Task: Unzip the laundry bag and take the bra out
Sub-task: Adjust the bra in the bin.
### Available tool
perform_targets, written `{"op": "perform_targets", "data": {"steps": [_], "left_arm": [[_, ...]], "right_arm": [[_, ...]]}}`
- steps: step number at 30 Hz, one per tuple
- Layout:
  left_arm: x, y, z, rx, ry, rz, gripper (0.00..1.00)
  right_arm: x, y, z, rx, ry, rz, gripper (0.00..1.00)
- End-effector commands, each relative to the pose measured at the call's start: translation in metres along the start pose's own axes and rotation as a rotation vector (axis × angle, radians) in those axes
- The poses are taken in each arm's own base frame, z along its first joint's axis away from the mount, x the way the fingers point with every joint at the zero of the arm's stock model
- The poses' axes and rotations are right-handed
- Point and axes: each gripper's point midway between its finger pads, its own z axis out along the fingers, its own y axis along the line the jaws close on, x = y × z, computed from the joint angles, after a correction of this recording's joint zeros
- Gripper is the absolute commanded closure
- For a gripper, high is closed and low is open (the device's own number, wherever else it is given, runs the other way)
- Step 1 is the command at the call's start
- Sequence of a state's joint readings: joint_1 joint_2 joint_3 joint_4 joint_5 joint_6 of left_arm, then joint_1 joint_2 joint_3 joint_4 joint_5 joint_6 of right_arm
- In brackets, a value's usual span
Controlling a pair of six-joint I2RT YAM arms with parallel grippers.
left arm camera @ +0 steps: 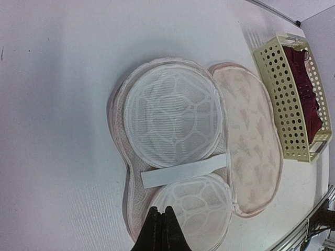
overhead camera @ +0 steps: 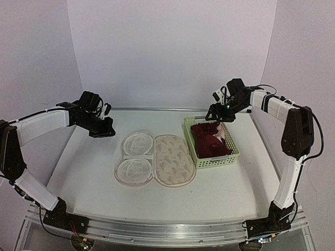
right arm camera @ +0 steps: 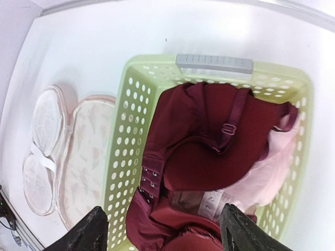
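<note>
The laundry bag (overhead camera: pixel 154 157) lies unzipped and spread flat in the middle of the table, with its pale mesh domes (left arm camera: pixel 172 112) on the left and its patterned half (left arm camera: pixel 246 141) on the right. It also shows at the left edge of the right wrist view, laundry bag (right arm camera: pixel 78 151). The dark maroon bra (overhead camera: pixel 209 140) lies crumpled in the pale green basket (overhead camera: pixel 217 163), out of the bag. My right gripper (overhead camera: pixel 215 116) hovers over the basket's far end, open, with the bra (right arm camera: pixel 209 151) below and nothing between its fingers. My left gripper (overhead camera: pixel 110 132) is shut and empty, up and to the left of the bag.
The basket (right arm camera: pixel 125 136) stands right of the bag, almost touching it, with a grey handle (right arm camera: pixel 214 63) at its far end. A pale pink garment (right arm camera: pixel 272 167) lies in it beside the bra. White walls close in behind and at both sides.
</note>
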State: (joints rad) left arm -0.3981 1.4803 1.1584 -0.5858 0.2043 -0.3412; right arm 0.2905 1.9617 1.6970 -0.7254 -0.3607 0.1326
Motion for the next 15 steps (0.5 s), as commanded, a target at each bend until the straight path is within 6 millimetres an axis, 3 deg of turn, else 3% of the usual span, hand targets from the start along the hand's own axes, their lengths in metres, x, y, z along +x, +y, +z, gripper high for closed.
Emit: {"op": "perform_targets", "data": {"steps": [1, 6, 8, 15], "left_arm": [[-0.028, -0.007, -0.008, 0.005, -0.07, 0.025, 0.98], [-0.033, -0.009, -0.008, 0.007, -0.077, 0.035, 0.99], [-0.036, -0.01, -0.009, 0.009, -0.084, 0.043, 0.99], [-0.046, -0.013, -0.015, 0.008, -0.11, 0.071, 0.98]], "right_arm": [[-0.016, 0.004, -0.034, 0.038, -0.091, -0.027, 0.23], [-0.019, 0.02, -0.059, 0.003, -0.137, -0.041, 0.15], [-0.02, 0.026, -0.068, -0.019, -0.157, -0.041, 0.03], [-0.025, 0.036, -0.103, -0.016, -0.252, -0.038, 0.02]]}}
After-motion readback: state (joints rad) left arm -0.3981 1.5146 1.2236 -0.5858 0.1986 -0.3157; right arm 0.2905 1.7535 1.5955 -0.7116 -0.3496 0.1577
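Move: The bra lies below the right hand, about 11 cm down, some 5 cm back and 1 cm to the right. The bin around it is centred about 5 cm back and 1 cm right, 12 cm down. The open laundry bag lies roughly 21 cm left of the hand and 14 cm back. From the left hand the bra is about 36 cm right and 5 cm ahead. The open right hand keeps rising about 6 cm, clear of the bra, easing back 3 cm and opening wider. ##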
